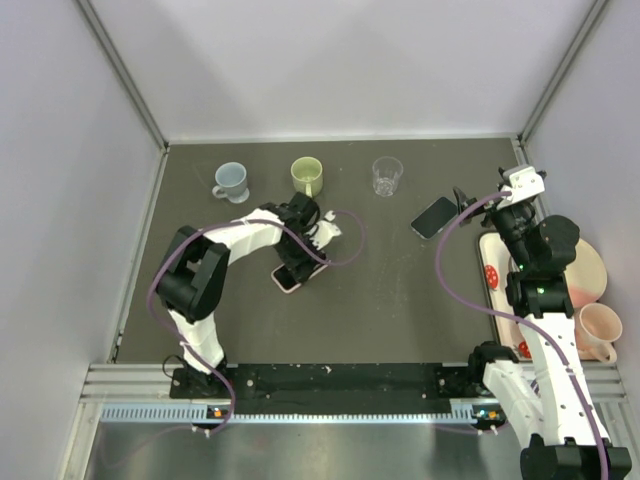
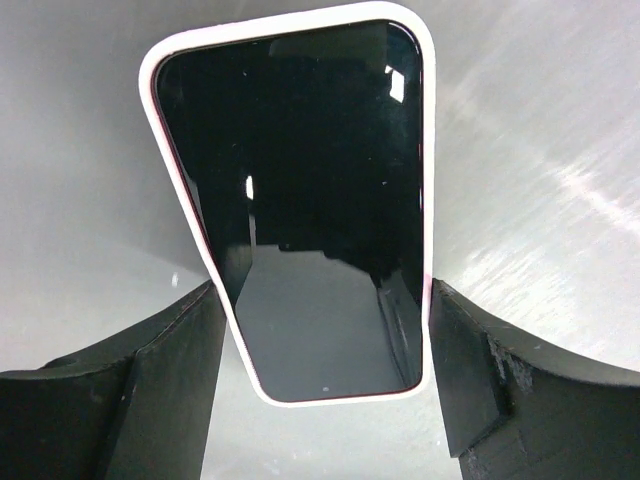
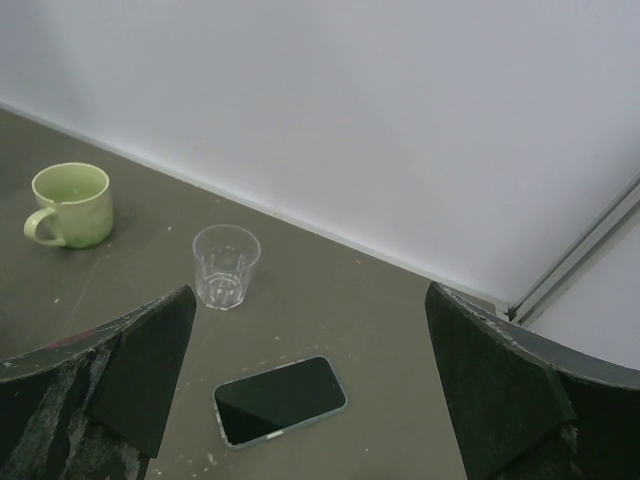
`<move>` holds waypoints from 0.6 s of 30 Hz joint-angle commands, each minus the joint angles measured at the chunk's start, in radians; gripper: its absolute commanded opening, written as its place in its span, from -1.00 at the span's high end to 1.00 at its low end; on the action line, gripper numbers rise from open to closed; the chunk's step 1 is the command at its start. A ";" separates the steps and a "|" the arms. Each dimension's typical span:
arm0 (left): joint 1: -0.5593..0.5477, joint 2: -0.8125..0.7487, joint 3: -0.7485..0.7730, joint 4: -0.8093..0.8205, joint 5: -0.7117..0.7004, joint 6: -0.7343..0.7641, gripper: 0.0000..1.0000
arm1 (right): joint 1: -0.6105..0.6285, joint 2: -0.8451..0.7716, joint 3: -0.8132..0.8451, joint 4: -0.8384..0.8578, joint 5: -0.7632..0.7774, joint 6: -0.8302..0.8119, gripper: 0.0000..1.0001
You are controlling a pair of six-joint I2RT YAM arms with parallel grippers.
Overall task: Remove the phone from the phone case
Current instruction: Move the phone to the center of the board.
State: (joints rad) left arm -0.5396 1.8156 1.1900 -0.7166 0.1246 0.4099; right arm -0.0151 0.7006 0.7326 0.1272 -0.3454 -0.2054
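Observation:
A phone [image 2: 300,180] with a dark screen lies face up in a white-pink phone case [image 2: 432,150] on the dark table. In the top view it is left of centre [image 1: 290,277]. My left gripper [image 2: 322,300] straddles its near end, and both black fingers [image 2: 170,370] press against the case's long sides. A second phone [image 3: 280,400] in a grey-blue case lies flat at the right [image 1: 434,216]. My right gripper [image 3: 308,300] hovers above and behind it, open, with nothing between its fingers.
Along the back stand a blue mug [image 1: 231,181], a green mug [image 1: 307,175] and a clear glass [image 1: 387,175]. At the right edge are a white tray [image 1: 492,270], a pink plate [image 1: 585,270] and a pink cup [image 1: 600,330].

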 commanded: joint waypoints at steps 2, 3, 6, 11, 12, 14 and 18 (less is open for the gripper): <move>-0.109 0.045 0.126 0.049 0.125 0.116 1.00 | 0.010 -0.003 -0.007 0.043 -0.004 -0.015 -0.98; -0.123 0.054 0.141 0.046 0.133 0.125 1.00 | 0.010 -0.001 -0.007 0.043 -0.001 -0.015 -0.98; -0.174 0.088 0.215 0.026 0.171 0.177 1.00 | 0.010 0.002 -0.009 0.043 0.003 -0.019 -0.98; -0.229 0.175 0.295 -0.009 0.187 0.263 1.00 | 0.010 0.007 -0.013 0.046 0.003 -0.022 -0.98; -0.235 0.189 0.315 -0.014 0.184 0.274 1.00 | 0.009 0.011 -0.012 0.046 0.003 -0.022 -0.98; -0.252 0.226 0.332 -0.021 0.169 0.300 1.00 | 0.010 0.013 -0.012 0.048 0.003 -0.023 -0.98; -0.267 0.277 0.375 -0.017 0.123 0.308 1.00 | 0.010 0.013 -0.013 0.046 0.005 -0.025 -0.98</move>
State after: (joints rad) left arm -0.7952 2.0510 1.5093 -0.7341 0.2626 0.6662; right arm -0.0151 0.7158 0.7185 0.1333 -0.3416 -0.2176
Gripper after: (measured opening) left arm 0.776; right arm 0.989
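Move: Held already between the left fingers is the phone in its pink case; the board's middle, where it is going, lies about 12 cm to that hand's right, some 3 cm ahead and 2 cm lower. The green mug stands roughly 25 cm straight ahead of the left hand, the glass about 25 cm ahead and 23 cm right. From the idle right hand, the cased phone is about 35 cm left, level fore and aft, 33 cm below. Carrying the cased phone to the right towards the middle of the board, the left hand sweeps about 14 cm, swift at first and easing off, with a shallow arc of roughly 1 cm up and down again. Meanwhile its wrist turns some 30 degrees clockwise, and the fingers keep their pinch on the case's two long edges. ##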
